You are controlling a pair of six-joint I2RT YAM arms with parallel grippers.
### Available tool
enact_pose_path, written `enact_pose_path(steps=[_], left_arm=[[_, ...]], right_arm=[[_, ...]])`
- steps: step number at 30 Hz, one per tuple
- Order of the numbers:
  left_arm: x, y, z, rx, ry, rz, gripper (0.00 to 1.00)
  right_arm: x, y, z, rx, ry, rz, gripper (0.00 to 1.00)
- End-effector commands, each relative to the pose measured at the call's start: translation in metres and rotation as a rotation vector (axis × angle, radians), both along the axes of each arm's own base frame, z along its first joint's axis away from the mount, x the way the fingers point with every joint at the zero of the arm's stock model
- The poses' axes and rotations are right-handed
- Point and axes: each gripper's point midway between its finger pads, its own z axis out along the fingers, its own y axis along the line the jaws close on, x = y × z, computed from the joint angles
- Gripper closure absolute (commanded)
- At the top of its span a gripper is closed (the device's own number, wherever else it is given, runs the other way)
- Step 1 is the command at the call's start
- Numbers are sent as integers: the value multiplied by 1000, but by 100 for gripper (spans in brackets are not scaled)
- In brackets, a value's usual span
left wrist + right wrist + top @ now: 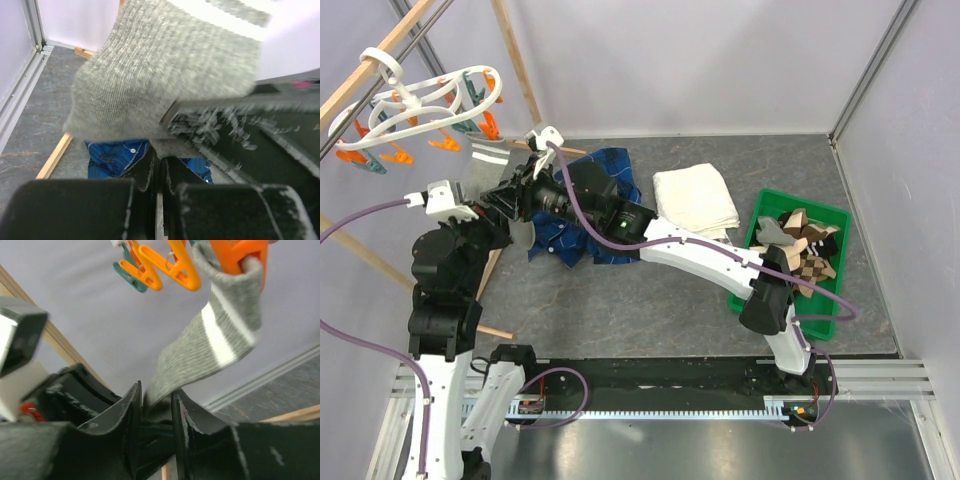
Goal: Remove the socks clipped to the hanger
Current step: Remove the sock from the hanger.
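A white round hanger (410, 100) with orange and teal pins hangs from the rack at the top left. One grey sock (483, 165) with two white stripes hangs from it, held at the cuff by an orange pin (240, 252). My right gripper (525, 190) reaches across and is partly open around the lower part of this sock (215, 335), which runs down between its jaws (156, 395). My left gripper (505, 203) is right beside it; its jaws (160, 155) are shut, pinching the bottom edge of the sock (160, 75). Several other socks (805, 245) lie in the green bin.
The green bin (760, 205) stands at the right. A blue plaid shirt (610, 165) lies on the table under both grippers, and a folded white towel (695, 198) lies beside it. Wooden rack poles (515, 60) stand at the left. Grey walls enclose the table.
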Motion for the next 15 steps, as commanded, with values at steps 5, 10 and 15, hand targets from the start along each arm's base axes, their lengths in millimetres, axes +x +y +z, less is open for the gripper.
enact_pose_path(steps=[5,10,15], left_arm=[[-27,-17,39,-25,-87,-99,98],[-38,-39,55,-62,-128,-223,98],[-48,-40,71,-85,-159,-229,98]], right_arm=[[25,-59,61,-56,-211,-65,41],[35,-63,86,-11,-280,-45,28],[41,-62,103,20,-378,-61,21]])
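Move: Ahead of the right hand by about 10 cm, some 2 cm to its left and 9 cm higher, is the orange clip that grips the striped cuff of the grey sock. The next orange clip, empty, sits about 6 cm left of that one and 2 cm nearer the base; the white hanger's middle is roughly 10 cm left of it, 2 cm farther out and 5 cm above. From the left hand, shut on the foot of the sock, the clip is about 10 cm ahead, 1 cm left and 13 cm up. Opening wide, the right hand comes free of the sock, dips a little, then rises while swinging forward and to the right, each by about 6 cm, rolling some 15 degrees, so that its open fingers face the clip from the right. Meanwhile the left hand keeps its pinch on the sock, going up 4 cm, back and left about 3 cm each and turning clockwise some 10 degrees. ##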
